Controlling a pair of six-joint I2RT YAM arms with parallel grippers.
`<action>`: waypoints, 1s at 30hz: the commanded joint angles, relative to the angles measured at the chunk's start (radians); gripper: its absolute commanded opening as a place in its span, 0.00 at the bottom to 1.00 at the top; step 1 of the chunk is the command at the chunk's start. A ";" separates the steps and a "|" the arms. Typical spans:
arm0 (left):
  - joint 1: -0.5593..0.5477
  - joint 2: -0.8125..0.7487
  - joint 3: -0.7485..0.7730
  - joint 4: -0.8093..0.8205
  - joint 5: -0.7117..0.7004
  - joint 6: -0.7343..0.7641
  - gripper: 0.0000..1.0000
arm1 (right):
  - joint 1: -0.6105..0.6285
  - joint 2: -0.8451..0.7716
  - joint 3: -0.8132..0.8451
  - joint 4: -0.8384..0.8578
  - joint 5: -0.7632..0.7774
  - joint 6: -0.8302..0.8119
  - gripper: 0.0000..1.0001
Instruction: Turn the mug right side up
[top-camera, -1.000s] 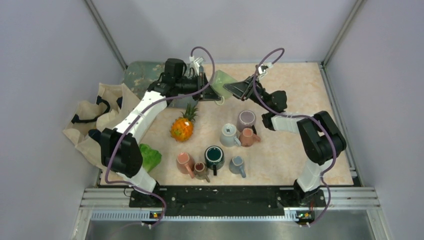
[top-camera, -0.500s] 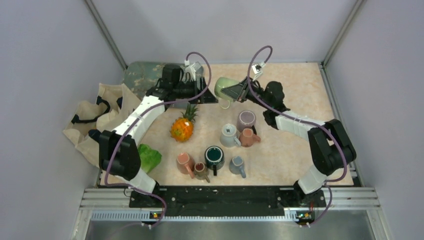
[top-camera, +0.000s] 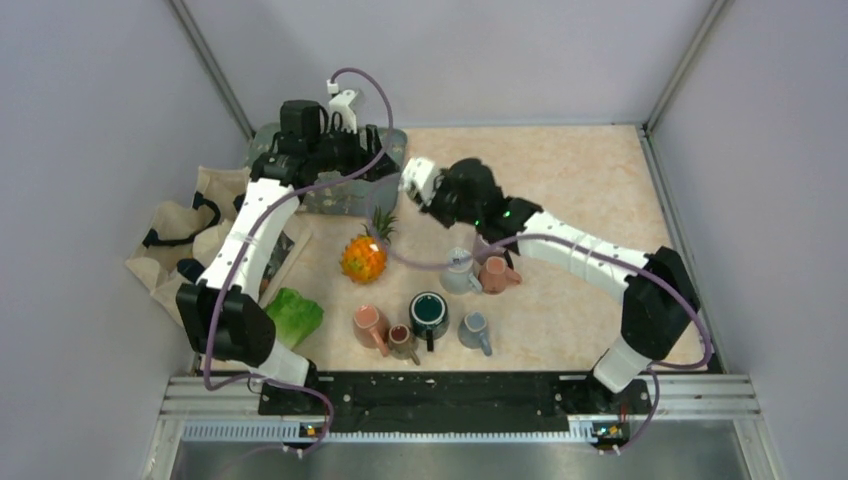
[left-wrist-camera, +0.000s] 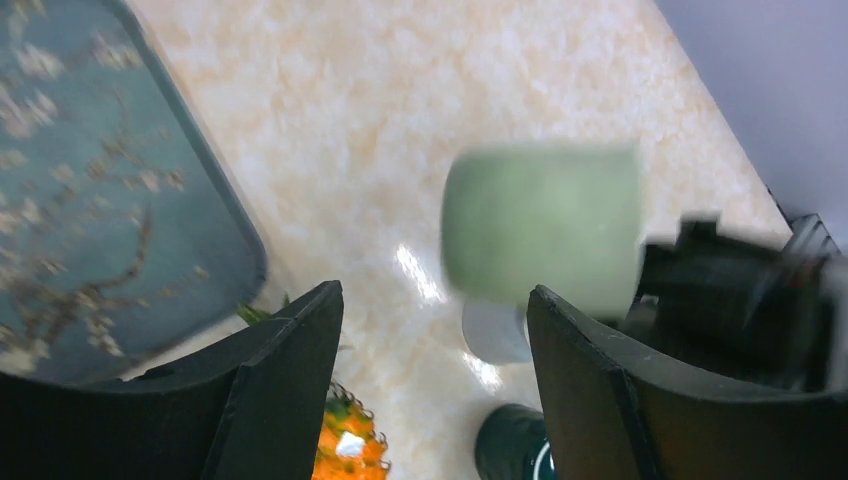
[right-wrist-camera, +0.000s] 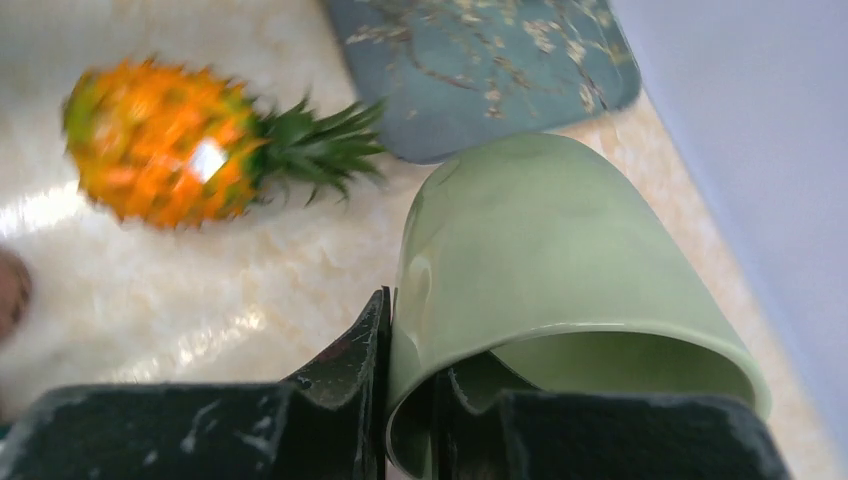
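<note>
The pale green mug (right-wrist-camera: 560, 260) hangs above the table, its open mouth turned toward the right wrist camera. My right gripper (right-wrist-camera: 412, 345) is shut on its rim, one finger outside the wall and one inside. From above, the right gripper (top-camera: 425, 190) reaches left near the pineapple's crown, and the wrist hides the mug. In the left wrist view the mug (left-wrist-camera: 540, 225) is blurred, beyond and apart from my fingers. My left gripper (left-wrist-camera: 435, 295) stands open with nothing in it, and from above the left gripper (top-camera: 385, 165) sits over the tray.
A pineapple (top-camera: 363, 256) lies left of centre, close under the held mug. A teal patterned tray (right-wrist-camera: 480, 70) sits at the back left. Several mugs (top-camera: 460, 270) cluster at the middle and front. A cloth tote (top-camera: 190, 240) and a green lettuce-like lump (top-camera: 295, 312) lie on the left.
The left gripper opened, let go of the green mug and drew back left over the tray. The right gripper shut on the mug's rim and swung it left toward the pineapple.
</note>
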 joint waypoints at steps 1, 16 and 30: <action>-0.002 -0.024 0.181 -0.095 -0.006 0.136 0.73 | 0.152 -0.003 -0.002 -0.018 0.220 -0.558 0.00; -0.217 -0.070 0.136 -0.240 -0.406 0.484 0.70 | 0.329 0.246 0.193 -0.050 0.652 -0.919 0.00; -0.285 -0.013 -0.049 -0.005 -0.584 0.553 0.69 | 0.345 0.263 0.259 -0.080 0.603 -0.849 0.00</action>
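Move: The left hand is empty and open. The green mug, still pinched by its wall in the right fingers, lies about 9 cm to the left hand's right, 1 cm ahead and 6 cm below; the pineapple sits 12 cm back, 3 cm left, the tray 8 cm ahead, 9 cm left, both some 25 cm down. From the right hand the mug's middle is 4 cm ahead, 1 cm left; the waiting left gripper is 3 cm ahead, 10 cm left, 5 cm up. Keeping its pinch on the mug wall, the right hand swings back and left, then eases forward again while sinking, to end about 7 cm left and down of its start after a small late rise, and rolls some 60 degrees counter-clockwise seen from behind the hand. The left hand hops up about 7 cm, then comes back a little and down some 10 cm towards the mug, rolling the opposite way and tipping its still-open fingers more steeply down to straddle the mug's wall near the rim, with no grip taken. ##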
